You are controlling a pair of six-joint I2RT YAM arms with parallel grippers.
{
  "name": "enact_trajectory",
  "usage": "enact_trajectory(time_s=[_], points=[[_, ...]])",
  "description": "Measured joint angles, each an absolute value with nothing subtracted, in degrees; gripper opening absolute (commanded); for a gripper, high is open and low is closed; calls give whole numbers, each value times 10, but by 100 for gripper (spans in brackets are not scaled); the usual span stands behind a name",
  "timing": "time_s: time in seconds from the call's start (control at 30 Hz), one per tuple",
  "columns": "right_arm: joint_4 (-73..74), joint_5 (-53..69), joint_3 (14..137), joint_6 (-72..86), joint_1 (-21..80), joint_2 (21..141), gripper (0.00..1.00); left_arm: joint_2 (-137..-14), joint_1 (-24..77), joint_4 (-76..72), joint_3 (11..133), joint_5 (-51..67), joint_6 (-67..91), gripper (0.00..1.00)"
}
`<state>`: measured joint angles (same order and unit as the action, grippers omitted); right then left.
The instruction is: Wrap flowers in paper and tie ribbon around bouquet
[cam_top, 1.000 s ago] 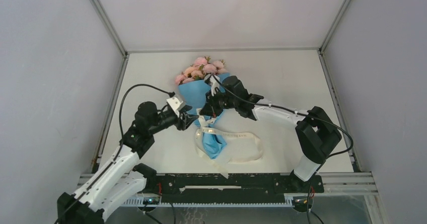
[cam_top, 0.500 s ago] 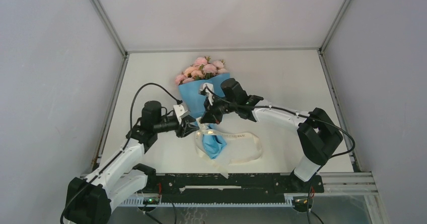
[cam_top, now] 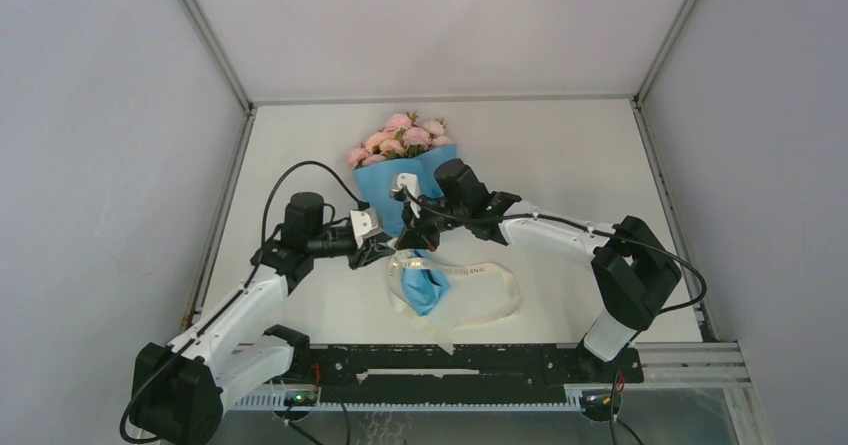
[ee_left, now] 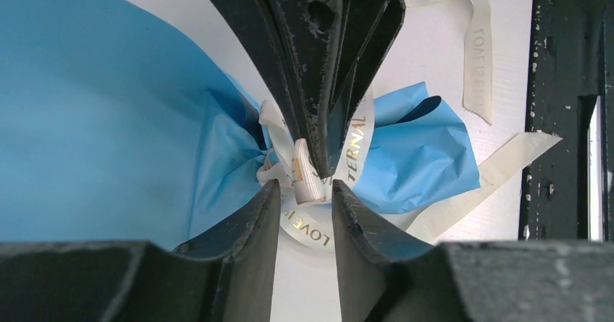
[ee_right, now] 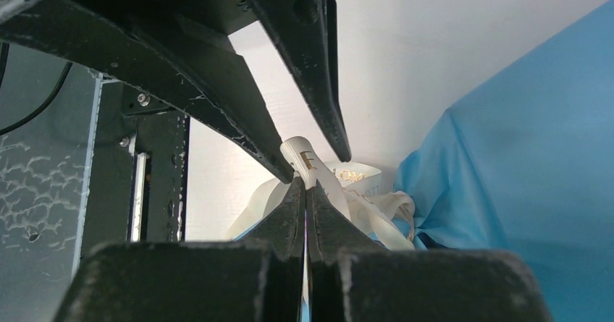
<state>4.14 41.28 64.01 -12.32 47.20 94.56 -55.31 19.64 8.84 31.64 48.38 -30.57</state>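
Observation:
The bouquet lies mid-table, its pink flowers (cam_top: 400, 137) showing at the wide far end of the light-blue paper (cam_top: 380, 187). The paper's pinched tail (cam_top: 425, 287) points toward me. The cream ribbon (cam_top: 485, 267) circles the narrow neck and trails in loops to the right. My right gripper (ee_right: 304, 182) is shut on a folded bit of ribbon (ee_right: 305, 157) at the neck. My left gripper (ee_left: 304, 190) faces it tip to tip, open, with that ribbon fold (ee_left: 305, 179) between its fingertips (ee_left: 269, 192) and untouched. In the top view both grippers meet at the neck (cam_top: 400, 245).
A black rail (cam_top: 450, 360) runs along the near table edge, just past the ribbon's loose ends (ee_left: 481, 54). Grey enclosure walls (cam_top: 120, 165) bound the table left, right and at the back. The left arm's cable (cam_top: 290, 175) arcs above its wrist.
My left gripper has swung down and right to the ribbon at the neck, its jaws narrowing round the fold. The right gripper, still shut on the ribbon, has shifted slightly toward me.

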Motion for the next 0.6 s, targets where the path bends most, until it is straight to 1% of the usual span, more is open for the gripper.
enact_trajectory(time_s=[0.07, 0.17, 0.2, 0.23, 0.27, 0.3, 0.33, 0.4, 0.43, 0.47, 0.5, 0.53, 0.6], points=[[41, 413, 640, -128, 473, 946, 0, -552, 196, 96, 318, 487, -310, 29], [42, 413, 640, -132, 474, 946, 0, -552, 196, 98, 318, 488, -310, 26], [42, 413, 640, -133, 474, 946, 0, -552, 196, 98, 318, 489, -311, 23], [42, 413, 640, -134, 474, 946, 0, -552, 196, 99, 318, 490, -310, 20], [42, 413, 640, -135, 474, 946, 0, -552, 196, 100, 318, 492, -310, 14], [42, 413, 640, -136, 474, 946, 0, -552, 197, 100, 318, 495, -310, 5], [42, 413, 640, -136, 474, 946, 0, -552, 197, 101, 318, 498, -310, 1], [42, 412, 640, -137, 474, 946, 1, -552, 199, 103, 318, 501, -309, 0], [42, 412, 640, -138, 474, 946, 10, -552, 199, 104, 318, 502, -310, 0], [42, 412, 640, -138, 474, 946, 24, -552, 199, 104, 318, 503, -310, 0], [42, 412, 640, -139, 474, 946, 36, -552, 199, 104, 318, 503, -310, 0], [42, 409, 640, -142, 474, 945, 43, -551, 199, 105, 318, 503, -310, 0], [44, 401, 640, -139, 470, 945, 47, -547, 199, 109, 318, 502, -318, 0]])
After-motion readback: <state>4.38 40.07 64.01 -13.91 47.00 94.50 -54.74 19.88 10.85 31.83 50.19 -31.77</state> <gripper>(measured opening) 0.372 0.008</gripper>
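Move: The ribbon's short end already stands up between the left hand's parted fingertips, at its hand point. From that hand the ribbon knot lies about 3 cm ahead, 1 cm to the right and 5 cm below; the blue paper tail about 8 cm back, 6 cm right and 8 cm down; the blossoms some 22 cm ahead, straight out and 6 cm lower. The right hand's shut fingers hold the same end, barely 1 cm to their left and level. The ribbon's short end is handed over in the air above the knot: the left fingers close from nearly half open to shut and pinch it, easing back about 1 cm. The right hand holds its grip and stays in place throughout that closing, then opens its fingers to over a third and lets go, still straddling the ribbon. ##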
